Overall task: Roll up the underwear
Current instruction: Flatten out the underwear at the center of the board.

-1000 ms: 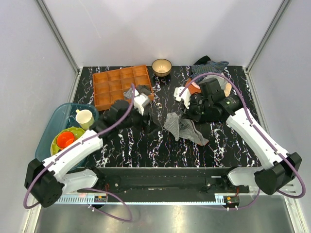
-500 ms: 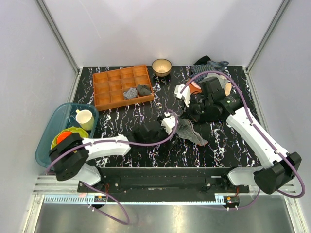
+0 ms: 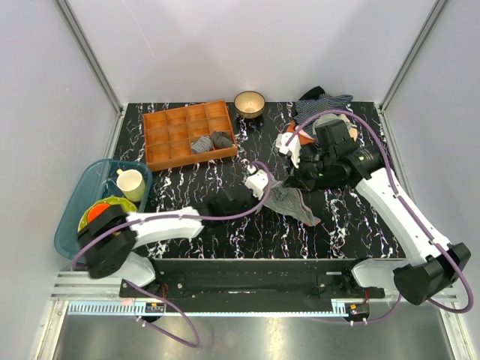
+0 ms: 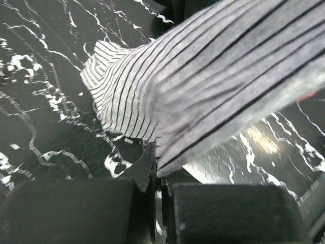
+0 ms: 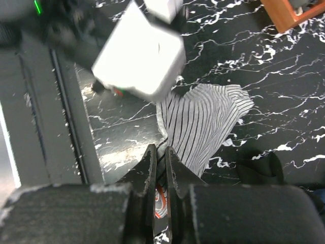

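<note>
The underwear [image 3: 291, 201] is white cloth with thin dark pinstripes, lying partly lifted near the middle of the black marbled table. My left gripper [image 3: 265, 189] reaches in from the left and is shut on the cloth's left edge; in the left wrist view the underwear [image 4: 203, 81] stretches away from the shut left gripper [image 4: 155, 165]. My right gripper [image 3: 299, 178] is shut on the far edge. In the right wrist view the right gripper [image 5: 158, 150] pinches the underwear [image 5: 203, 122] by its orange-red tag [image 5: 160, 197].
An orange compartment tray [image 3: 152, 142] with small cloth pieces stands at the back left, a tan bowl [image 3: 249, 102] to the right of it. A teal bin [image 3: 73, 217] with cup and plates sits far left. A dark striped garment [image 3: 324, 103] lies back right. Black cloth [image 5: 261, 170] lies beside the underwear.
My left arm swung from the orange tray down to the underwear and its open jaws shut on the cloth's left edge. The right gripper kept its hold and shifted slightly right.
</note>
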Controlling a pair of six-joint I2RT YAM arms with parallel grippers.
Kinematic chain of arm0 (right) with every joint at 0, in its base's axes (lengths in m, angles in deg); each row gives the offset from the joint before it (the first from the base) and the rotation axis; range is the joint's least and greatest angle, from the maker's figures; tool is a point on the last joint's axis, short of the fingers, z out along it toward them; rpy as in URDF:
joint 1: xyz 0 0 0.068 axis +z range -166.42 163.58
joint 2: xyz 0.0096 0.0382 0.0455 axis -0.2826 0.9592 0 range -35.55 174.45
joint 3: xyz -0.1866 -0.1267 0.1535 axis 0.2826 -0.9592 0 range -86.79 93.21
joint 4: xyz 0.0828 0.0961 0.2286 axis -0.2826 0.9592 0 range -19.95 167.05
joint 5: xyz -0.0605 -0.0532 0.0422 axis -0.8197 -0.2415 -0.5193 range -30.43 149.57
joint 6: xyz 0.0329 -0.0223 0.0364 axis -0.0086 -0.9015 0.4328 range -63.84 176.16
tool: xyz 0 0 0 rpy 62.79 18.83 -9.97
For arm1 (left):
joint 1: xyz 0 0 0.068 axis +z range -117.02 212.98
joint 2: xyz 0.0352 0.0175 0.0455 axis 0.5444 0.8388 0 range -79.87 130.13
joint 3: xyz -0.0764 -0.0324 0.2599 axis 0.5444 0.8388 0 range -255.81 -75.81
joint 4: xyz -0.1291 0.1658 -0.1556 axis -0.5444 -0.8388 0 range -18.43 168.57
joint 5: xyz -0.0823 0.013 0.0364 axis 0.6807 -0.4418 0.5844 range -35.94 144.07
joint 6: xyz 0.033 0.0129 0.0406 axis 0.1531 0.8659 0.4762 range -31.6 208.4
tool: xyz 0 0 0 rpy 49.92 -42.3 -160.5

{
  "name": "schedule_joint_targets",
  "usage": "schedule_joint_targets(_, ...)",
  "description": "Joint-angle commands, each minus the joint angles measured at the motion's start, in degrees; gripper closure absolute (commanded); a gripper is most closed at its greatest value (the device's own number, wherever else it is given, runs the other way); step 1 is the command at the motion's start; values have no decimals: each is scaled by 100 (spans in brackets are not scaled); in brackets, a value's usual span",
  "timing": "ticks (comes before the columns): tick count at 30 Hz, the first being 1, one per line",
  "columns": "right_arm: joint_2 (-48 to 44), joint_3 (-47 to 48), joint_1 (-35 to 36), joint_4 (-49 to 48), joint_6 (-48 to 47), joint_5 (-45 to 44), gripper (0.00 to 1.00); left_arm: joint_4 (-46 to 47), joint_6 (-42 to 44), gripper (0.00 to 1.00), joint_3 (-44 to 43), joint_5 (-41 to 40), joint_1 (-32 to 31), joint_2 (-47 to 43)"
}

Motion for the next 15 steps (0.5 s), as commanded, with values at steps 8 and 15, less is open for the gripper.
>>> schedule_joint_targets(8, -1058, 642, -20, 2036, -1259, 1691, 99, -4457, 185, 100, -1771, 2362, -36, -2934)
schedule_joint_targets(15, -954, 1012, -20, 1653, -576, 1968, 100, -5592, 202, 97, -2318, 2936, -28, -2952)
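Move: Both hands already pinch the underwear, the right hand being the higher one. The clear middle of the board, where it is to be laid, lies about 8 cm below the left hand and 2 cm back and left; from the right hand it is roughly 13 cm left, 2 cm back and 22 cm down. The orange tray's middle is about 20 cm ahead and 21 cm left of the left hand. The black garment lies some 9 cm ahead and 10 cm right of the right hand. Keeping both pinches on the underwear, the hands sweep it up and back towards the robot. The left hand climbs about 20 cm while drawing 12 cm back and somewhat left, turning clockwise; the right comes back some 10 cm and rises 8 cm, turning counter-clockwise, so the two end nearly level and farther apart sideways. ##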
